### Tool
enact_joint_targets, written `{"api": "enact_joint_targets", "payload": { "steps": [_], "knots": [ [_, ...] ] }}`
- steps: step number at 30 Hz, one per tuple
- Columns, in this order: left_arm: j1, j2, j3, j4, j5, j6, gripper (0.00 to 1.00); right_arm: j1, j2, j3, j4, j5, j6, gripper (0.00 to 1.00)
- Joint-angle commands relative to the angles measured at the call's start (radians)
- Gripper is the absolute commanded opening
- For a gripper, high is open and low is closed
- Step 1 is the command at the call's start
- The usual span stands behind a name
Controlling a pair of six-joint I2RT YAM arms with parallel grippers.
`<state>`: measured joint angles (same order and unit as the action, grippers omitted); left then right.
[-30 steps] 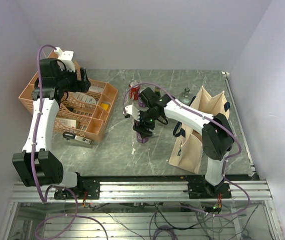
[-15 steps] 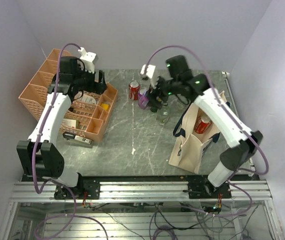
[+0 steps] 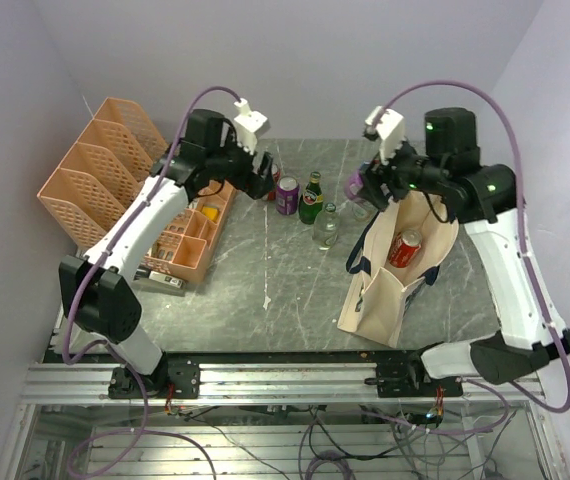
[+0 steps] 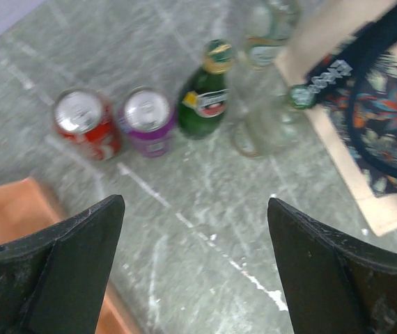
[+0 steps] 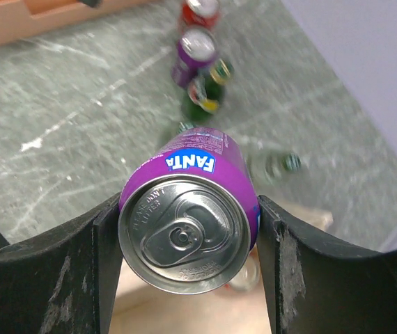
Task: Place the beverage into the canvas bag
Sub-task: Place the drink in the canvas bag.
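Observation:
The canvas bag (image 3: 390,290) stands open at the right, cream with navy handles, and a red can (image 3: 406,248) lies inside it. My right gripper (image 3: 365,186) is shut on a purple Fanta can (image 5: 188,223), held in the air by the bag's far end; the can also shows in the top view (image 3: 353,183). My left gripper (image 4: 195,264) is open and empty, above the table near a red can (image 4: 87,125), a second purple can (image 4: 148,120) and a green bottle (image 4: 205,97). The bag's floral lining (image 4: 379,111) shows at the right.
Orange file trays (image 3: 105,170) stand at the left with a lower orange organiser (image 3: 190,245) in front. A clear glass bottle (image 3: 326,228) stands between the cans and the bag. Another clear bottle (image 4: 268,28) stands behind it. Walls close the back and sides.
My right arm has lifted a purple can and carried it right, to the bag's far end. My left arm has swung right from over the trays toward the cans.

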<state>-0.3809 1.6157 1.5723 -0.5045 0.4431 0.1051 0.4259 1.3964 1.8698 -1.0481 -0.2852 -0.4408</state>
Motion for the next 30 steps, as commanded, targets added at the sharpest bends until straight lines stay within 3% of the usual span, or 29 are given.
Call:
{"api": "enact_joint_targets", "payload": {
  "steps": [1,15,23,30],
  "knots": [
    [-0.107,0.001,0.052,0.054,0.081,0.023,0.94,-0.125,-0.118,-0.068,-0.004,0.050,0.032,0.38],
    [-0.444,0.259,0.247,0.195,0.141,-0.223,0.88,-0.214,-0.345,-0.327,-0.099,0.132,0.005,0.34],
    [-0.492,0.397,0.321,0.232,0.098,-0.280,0.79,-0.213,-0.386,-0.438,-0.156,0.135,0.003,0.31],
    [-0.496,0.412,0.278,0.276,0.151,-0.263,0.60,-0.217,-0.392,-0.541,-0.145,0.162,-0.023,0.29]
  ]
}}
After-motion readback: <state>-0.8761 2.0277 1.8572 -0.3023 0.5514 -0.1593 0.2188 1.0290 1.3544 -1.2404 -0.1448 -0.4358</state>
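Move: The canvas bag's open middle lies about 13 cm to the right of the right hand, 4 cm back and some 25 cm below; the red can already in it is level, 14 cm right and 30 cm down. A clear bottle stands 5 cm ahead, 5 cm left and 29 cm below. From the left hand, the bag's left rim is roughly 27 cm right, 11 cm back and 6 cm lower; that bottle is 17 cm right, 4 cm back, 19 cm below. The purple Fanta can, still gripped in the right hand, swings right, then back and down to the bag's mouth, about 12 cm right and 12 down overall, the wrist turning slightly clockwise and tipping down. The left hand sweeps some 26 cm right and 11 cm back to the bag's left rim, its fingers straddling it and starting to close. ##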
